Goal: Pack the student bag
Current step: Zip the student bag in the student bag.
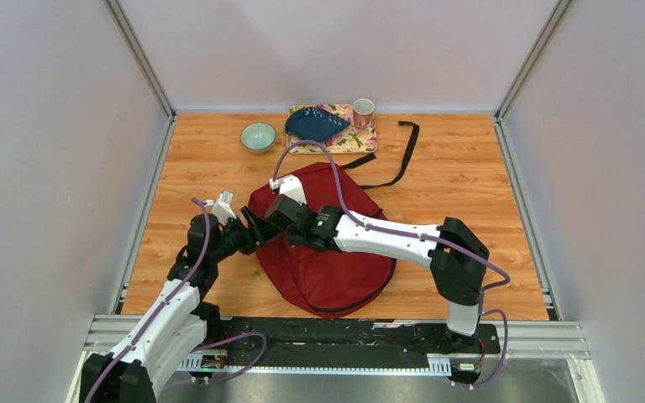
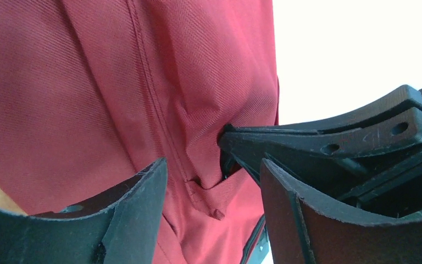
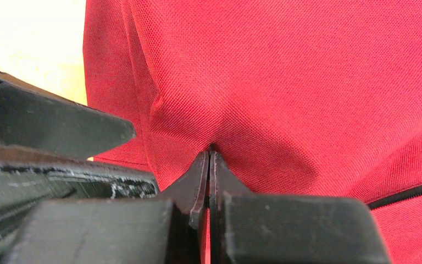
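Note:
The student bag [image 1: 332, 252], a dark red backpack, lies flat in the middle of the table. My right gripper [image 1: 279, 211] reaches across it to its left edge and is shut on a pinch of the red fabric [image 3: 236, 99], which puckers at the tips of my right gripper [image 3: 209, 154]. My left gripper [image 1: 252, 228] faces it from the left. In the left wrist view, my left gripper [image 2: 213, 165] is open, a fold of the bag [image 2: 88, 99] lies between its fingers, and the right gripper's black fingers [image 2: 329, 143] push into the cloth.
A teal bowl [image 1: 258, 136] stands at the back. Beside it a floral tray [image 1: 361, 140] carries a dark blue pouch-like item [image 1: 315, 124] and a pink cup [image 1: 363, 112]. A black strap [image 1: 403, 155] trails from the bag toward the back right. Grey walls enclose the table.

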### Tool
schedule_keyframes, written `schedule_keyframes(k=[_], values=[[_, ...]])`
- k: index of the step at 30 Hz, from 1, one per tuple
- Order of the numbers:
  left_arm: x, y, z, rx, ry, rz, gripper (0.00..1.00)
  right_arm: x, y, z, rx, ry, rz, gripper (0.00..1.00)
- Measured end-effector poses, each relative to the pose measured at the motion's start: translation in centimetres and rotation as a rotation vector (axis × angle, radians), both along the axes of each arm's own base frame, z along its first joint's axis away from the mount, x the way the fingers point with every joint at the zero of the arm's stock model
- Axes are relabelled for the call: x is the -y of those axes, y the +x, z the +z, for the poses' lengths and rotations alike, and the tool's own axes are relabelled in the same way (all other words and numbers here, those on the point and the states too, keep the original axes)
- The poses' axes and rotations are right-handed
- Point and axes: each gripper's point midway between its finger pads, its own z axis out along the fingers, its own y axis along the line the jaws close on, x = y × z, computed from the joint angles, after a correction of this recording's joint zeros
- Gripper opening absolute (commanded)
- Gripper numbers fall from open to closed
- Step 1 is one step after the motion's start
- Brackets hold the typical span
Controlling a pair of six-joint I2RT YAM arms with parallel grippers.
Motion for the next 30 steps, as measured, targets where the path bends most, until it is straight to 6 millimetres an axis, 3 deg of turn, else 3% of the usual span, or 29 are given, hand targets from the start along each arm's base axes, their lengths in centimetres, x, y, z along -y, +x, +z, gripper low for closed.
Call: schedule_keyframes(k=[7, 10, 17, 25, 26, 28, 30], values=[[1.7, -1.2, -1.3, -0.03, -0.042, -0.042, 0.71, 0.0, 0.0, 0.0, -0.003, 0.005, -0.005, 0.0], [1.9, -1.2, -1.9, -0.052, -0.043, -0.031, 0.67, 0.0, -0.1, -0.1, -0.007, 0.007, -0.007, 0.0], [1.6, -0.5, -2.1, -0.039, -0.066, 0.024, 0.49, -0.1, -0.3, 0.2, -0.018, 0.026, -0.004, 0.0], [2.0, 0.0, -2.6, -0.055, -0.071, 0.036, 0.36, -0.2, -0.6, 0.1, -0.029, 0.032, 0.002, 0.0], [2.1, 0.1, -2.7, -0.057, -0.069, 0.038, 0.27, -0.2, -0.6, 0.1, -0.031, 0.033, 0.003, 0.0], [2.1, 0.2, -2.9, -0.064, -0.068, 0.041, 0.19, -0.2, -0.7, 0.0, -0.034, 0.033, 0.004, 0.0], [2.3, 0.2, -3.1, -0.066, -0.064, 0.038, 0.01, -0.1, -0.7, -0.2, -0.037, 0.03, 0.003, 0.0]])
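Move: Just right of the left hand's open fingers, about 2 cm over and some 3 cm below, is the red fold of the student bag that they next pinch; it is roughly level fore and aft. The right hand's shut fingertips already grip the bag beside it, so the fold lies about 2 cm to that hand's left. From the left hand, the bag's middle is some 11 cm right and 8 cm below, about level fore and aft; the near bend of the black zip is roughly 15 cm back and 12 cm right. Dipping back and right at first, then easing forward again as it sinks, the left hand ends about 3 cm lower and 2 cm farther right, right beside the right fingertips. Its open fingers close to nearly shut there and pinch the red fold, the wrist barely turning. The right hand keeps its shut pinch on the bag and holds almost still. ##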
